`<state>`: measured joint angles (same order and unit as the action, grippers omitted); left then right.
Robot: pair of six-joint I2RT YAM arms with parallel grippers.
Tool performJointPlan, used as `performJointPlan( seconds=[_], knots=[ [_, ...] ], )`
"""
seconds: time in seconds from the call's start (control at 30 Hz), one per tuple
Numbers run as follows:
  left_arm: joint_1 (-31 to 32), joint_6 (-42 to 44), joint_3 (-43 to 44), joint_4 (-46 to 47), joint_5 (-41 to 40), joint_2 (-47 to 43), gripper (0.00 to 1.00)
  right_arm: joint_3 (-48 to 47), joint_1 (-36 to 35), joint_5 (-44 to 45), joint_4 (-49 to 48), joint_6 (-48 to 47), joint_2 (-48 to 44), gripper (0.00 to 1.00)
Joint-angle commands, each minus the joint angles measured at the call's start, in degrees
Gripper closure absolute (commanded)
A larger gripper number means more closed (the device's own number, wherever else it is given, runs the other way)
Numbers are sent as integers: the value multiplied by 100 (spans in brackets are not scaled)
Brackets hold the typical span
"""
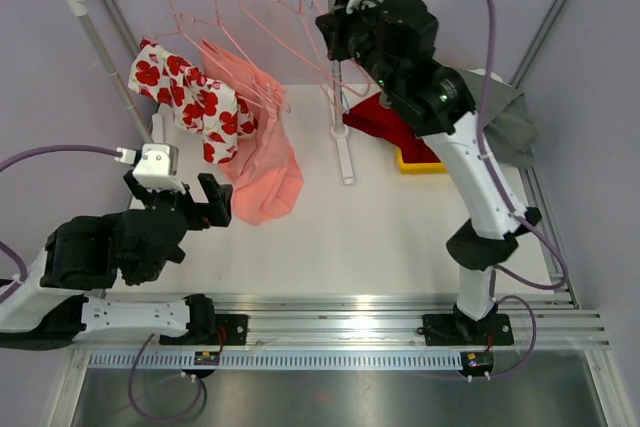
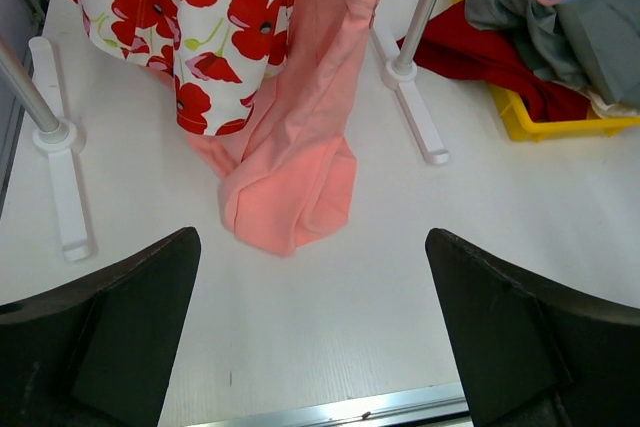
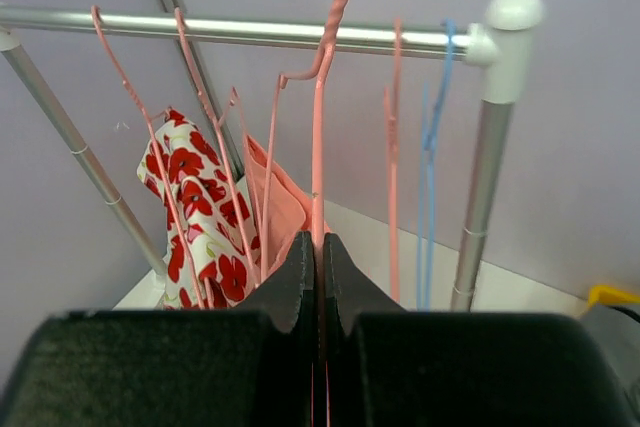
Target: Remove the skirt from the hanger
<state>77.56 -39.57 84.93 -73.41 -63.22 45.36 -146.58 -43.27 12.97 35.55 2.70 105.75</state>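
Observation:
A salmon-pink skirt (image 1: 262,162) hangs from the rack, and its lower end lies bunched on the white table (image 2: 300,147). In the right wrist view my right gripper (image 3: 320,242) is shut on the wire of a pink hanger (image 3: 320,127). That hanger's hook stands above the rail (image 3: 250,32), and the pink fabric (image 3: 283,202) shows just behind the fingers. From above, the right gripper (image 1: 325,42) is up at the rail's right end. My left gripper (image 1: 178,197) is open and high above the table (image 2: 312,242), a short way in front of the skirt's hem, with nothing between its fingers.
A white garment with red poppies (image 1: 190,97) hangs left of the skirt. Several bare pink hangers and a blue one (image 3: 435,147) stay on the rail. The rack's right foot (image 1: 345,152) lies mid-table. A yellow bin (image 1: 418,159) with red cloth (image 1: 380,117) and grey cloth (image 1: 510,122) sits at the right.

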Motion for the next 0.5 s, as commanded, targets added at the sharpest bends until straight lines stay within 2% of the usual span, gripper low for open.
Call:
performJointPlan(
  seconds=[0.0, 0.07, 0.2, 0.47],
  knots=[
    [14, -165, -283, 388, 151, -115, 1, -1079, -270, 240, -171, -487, 856, 100],
    [14, -235, -406, 441, 222, -203, 1, -1232, -305, 276, -389, -568, 1113, 100],
    [14, -402, -749, 485, 319, -370, 1, -741, -305, 381, -988, -621, 1158, 100],
    [14, -350, -987, 740, 416, -415, 1, -697, -305, 504, -1032, -674, 1606, 100]
  ],
)
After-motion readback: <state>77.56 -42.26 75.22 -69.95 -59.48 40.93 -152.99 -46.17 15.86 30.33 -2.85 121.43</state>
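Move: My right hand still grips the empty pink hanger. The open stretch of rail it is bound for lies about 12 cm ahead, 8 cm left and 6 cm above. Along the rail, the empty pink hanger's hook is some 14 cm ahead and 5 cm left, the blue one's 15 cm ahead and 2 cm left, and the pink garment's hook 10 cm ahead and 21 cm left. From my left hand that open stretch is roughly 33 cm ahead, 14 cm right and 22 cm up. Keeping the empty hanger pinched upright, I swing my right hand about 7 cm left and nearly 6 cm forward towards the rail's open stretch while sinking some 7 cm, quick at first, then easing off, to lower the hook over the rail. The wrist rolls slightly, its left side dipping. My left hand, empty and wide open, sinks about 4 cm. ##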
